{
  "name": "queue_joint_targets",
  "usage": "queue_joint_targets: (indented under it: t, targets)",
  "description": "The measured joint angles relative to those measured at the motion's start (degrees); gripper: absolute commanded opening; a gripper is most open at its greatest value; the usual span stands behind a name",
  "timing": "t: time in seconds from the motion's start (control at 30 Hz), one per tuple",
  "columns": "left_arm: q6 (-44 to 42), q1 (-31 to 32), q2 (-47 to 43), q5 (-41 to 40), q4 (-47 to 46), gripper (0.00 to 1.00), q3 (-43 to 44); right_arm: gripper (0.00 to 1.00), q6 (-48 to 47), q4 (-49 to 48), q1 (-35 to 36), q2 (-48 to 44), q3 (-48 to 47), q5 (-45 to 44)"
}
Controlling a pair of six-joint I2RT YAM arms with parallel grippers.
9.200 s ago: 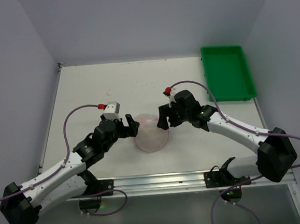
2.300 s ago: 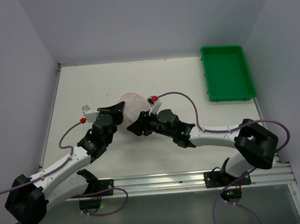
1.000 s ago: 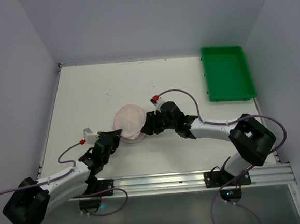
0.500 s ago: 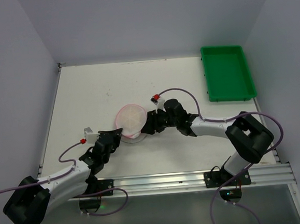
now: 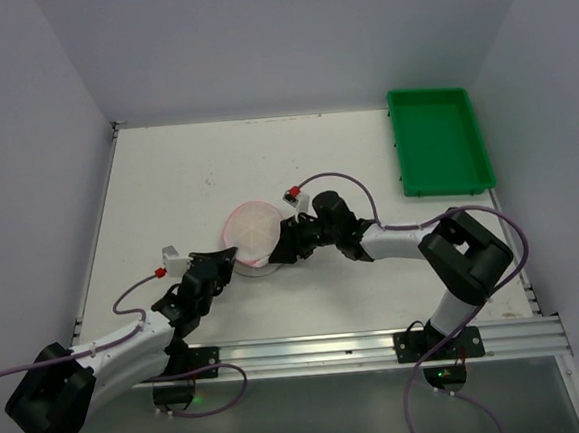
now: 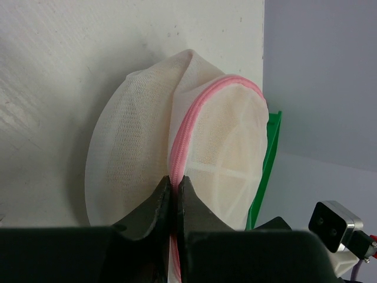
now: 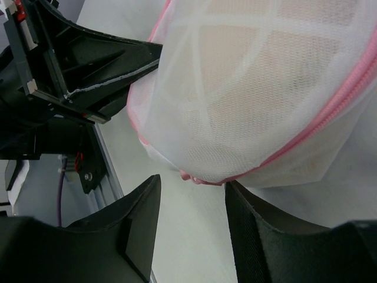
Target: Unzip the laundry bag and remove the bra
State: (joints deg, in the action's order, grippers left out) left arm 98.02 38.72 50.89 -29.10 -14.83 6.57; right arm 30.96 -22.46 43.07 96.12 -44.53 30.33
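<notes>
The laundry bag [image 5: 252, 234], round white mesh with a pink zip edge, stands tilted on its edge at the table's middle. My left gripper [image 5: 235, 263] is shut on the bag's pink zip edge [image 6: 184, 134] at its near-left side. My right gripper [image 5: 282, 247] is open beside the bag's right side; its fingers [image 7: 265, 233] flank the bag's lower edge, where a small pink tab [image 7: 194, 177] sticks out. The bra shows only as a beige-tan shade through the mesh [image 7: 247, 76]. The bag also fills the left wrist view [image 6: 135, 153].
A green tray [image 5: 439, 139] stands at the back right; its edge shows in the left wrist view [image 6: 266, 165]. The metal rail [image 5: 310, 350] runs along the near table edge. Walls enclose the table on three sides.
Over nine seconds the bag was lifted from lying flat, turned on edge and carried left. In the last second my right gripper edged closer to the bag; the left arm held still.
</notes>
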Motion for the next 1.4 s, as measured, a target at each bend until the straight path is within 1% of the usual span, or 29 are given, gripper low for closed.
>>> queue_joint_targets:
  t: [0.2, 0.3, 0.37, 0.47, 0.5, 0.57, 0.6, 0.67, 0.7, 0.8, 0.97, 1.1, 1.27, 1.4]
  targets:
    - [-0.02, 0.0, 0.09, 0.04, 0.02, 0.0, 0.0, 0.48, -0.35, -1.18, 0.0, 1.14, -0.85, 2.21]
    - [0.0, 0.0, 0.11, 0.11, 0.02, 0.0, 0.0, 0.45, -0.37, -1.29, 0.0, 1.33, -0.92, 2.27]
    - [0.0, 0.0, 0.11, 0.13, 0.04, 0.0, 0.0, 0.42, -0.46, -1.36, 0.0, 1.46, -1.03, 2.29]
    - [-0.02, 0.0, 0.07, 0.13, 0.13, 0.0, 0.0, 0.35, -0.55, -1.53, 0.0, 1.55, -1.14, 2.25]
    - [-0.02, 0.0, 0.07, 0.11, 0.15, 0.0, 0.0, 0.29, -0.55, -1.57, 0.0, 1.55, -1.14, 2.23]
    - [-0.07, 0.0, -0.07, 0.11, 0.22, 0.0, 0.0, 0.24, -0.55, -1.7, 0.0, 1.55, -1.14, 2.16]
    - [-0.07, 0.0, -0.15, 0.09, 0.28, 0.0, 0.0, 0.19, -0.57, -1.77, 0.0, 1.55, -1.14, 2.12]
    - [-0.07, 0.0, -0.31, 0.07, 0.35, 0.0, 0.07, 0.13, -0.59, -1.99, 0.0, 1.55, -1.14, 2.03]
    - [-0.07, 0.0, -0.42, 0.04, 0.37, 0.0, 0.09, 0.08, -0.57, -2.05, 0.0, 1.55, -1.14, 1.92]
    - [-0.09, 0.0, -1.03, 0.0, 0.83, 0.0, 0.09, 0.0, -0.48, -2.1, 0.02, 1.55, -1.11, 1.66]
    - [-0.13, 0.0, -2.56, -0.09, 2.03, 0.0, 0.11, 0.0, -0.33, -2.32, 0.0, 1.44, -0.92, 0.33]
    - [-1.14, -0.31, -4.0, 0.0, 3.48, 0.0, 0.26, 0.0, 0.04, -0.68, 0.02, -0.55, 0.15, -3.06]
    - [-5.22, -2.16, -4.94, 2.29, 3.8, 0.0, 1.53, 0.0, 0.22, 5.44, -0.28, -6.01, 0.31, -8.11]
    - [-10.91, -3.17, -4.31, 5.68, 3.67, 0.0, 4.5, 0.0, -0.94, 10.27, -1.16, -10.75, 0.28, -10.99]
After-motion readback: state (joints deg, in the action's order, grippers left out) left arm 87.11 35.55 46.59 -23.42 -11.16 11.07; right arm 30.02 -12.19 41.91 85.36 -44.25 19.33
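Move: The near right end of the laundry bag's pink zip lies right at the open right fingertips, about 1 cm to the left, level in height and neither ahead nor back. The bag's body sits some 6 cm ahead and 5 cm left of the right hand, about 3 cm lower. For the left gripper, already pinching the zip edge, that zip end lies roughly 10 cm to its right and 3 cm back, at about its own height. Ease the right gripper barely 1 cm left onto the end of the pink zip and shut the half-open fingers on it. Keeping that pinch, draw it about 4 cm to the right and 3 cm up, drifting some 2 cm forward and turning about 10 degrees clockwise. Keep the left pinch on the zip edge and raise that gripper about 3 cm late in the move. ##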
